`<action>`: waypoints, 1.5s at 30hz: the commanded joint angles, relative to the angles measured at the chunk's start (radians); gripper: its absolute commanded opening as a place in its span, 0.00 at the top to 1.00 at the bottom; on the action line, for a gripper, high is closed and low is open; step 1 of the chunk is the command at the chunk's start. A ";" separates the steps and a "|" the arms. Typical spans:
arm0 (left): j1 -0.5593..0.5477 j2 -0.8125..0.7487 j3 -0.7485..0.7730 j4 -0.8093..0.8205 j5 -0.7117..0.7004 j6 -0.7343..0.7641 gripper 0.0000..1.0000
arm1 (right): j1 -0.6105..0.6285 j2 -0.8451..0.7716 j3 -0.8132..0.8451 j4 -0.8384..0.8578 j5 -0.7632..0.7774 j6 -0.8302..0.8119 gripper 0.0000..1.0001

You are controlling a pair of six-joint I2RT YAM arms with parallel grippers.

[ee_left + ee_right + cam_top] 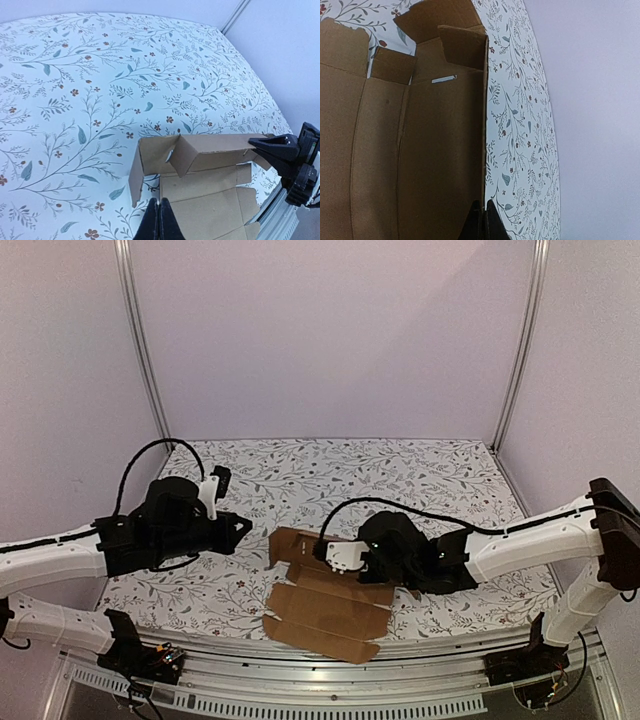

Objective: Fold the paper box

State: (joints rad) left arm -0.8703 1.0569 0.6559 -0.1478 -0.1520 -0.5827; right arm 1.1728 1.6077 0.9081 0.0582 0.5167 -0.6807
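The paper box (325,605) is a brown cardboard sheet lying partly folded near the table's front edge, between the two arms. Its far wall (215,147) stands up, and an end flap (136,175) at the left is raised. My left gripper (159,201) is shut and empty, pointing at the box's left end from just beside it (246,526). My right gripper (484,204) is shut too. Its tips (252,142) sit against the right end of the raised wall, over the box (420,150).
The table (430,480) wears a white cloth printed with leaves and flowers. Lilac walls and metal posts (520,340) close in the back and sides. A metal rail (400,690) runs along the front edge, just below the box.
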 commanded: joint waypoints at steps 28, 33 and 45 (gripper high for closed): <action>0.235 0.431 -0.282 0.831 0.416 -0.059 1.00 | 0.090 -0.037 -0.145 0.338 0.025 -0.292 1.00; 0.235 0.437 -0.306 0.879 0.461 -0.068 1.00 | 0.088 -0.003 -0.141 0.368 0.050 -0.308 1.00; 0.213 0.397 -0.355 0.874 0.462 -0.069 1.00 | 0.089 0.055 -0.122 0.394 0.089 -0.311 1.00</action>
State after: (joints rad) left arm -0.6491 1.4757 0.3241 0.7124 0.3077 -0.6567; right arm 1.2560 1.6421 0.7746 0.4213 0.5777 -0.9901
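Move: The box's left end flap stands about 4 cm ahead of my empty left hand, 5 cm to its right and 11 cm below. From that hand, the upright wall's middle is level fore and aft, some 19 cm right and 10 cm down; the flat middle panel lies roughly 10 cm back, 18 cm right and 17 cm down. My right hand already pinches the wall's top edge; from it the end flap is about 19 cm left, 3 cm ahead and 7 cm lower. I swing my closed left hand out to the left about 5 cm, drop it some 10 cm, then sweep it back right, close beside the outer face of the left end flap, rolling its left side down about 15 degrees. My right hand keeps its pinch on the wall edge, draws it back and to the left 2–3 cm, turns about 10 degrees counter-clockwise and tips its fingers up. ##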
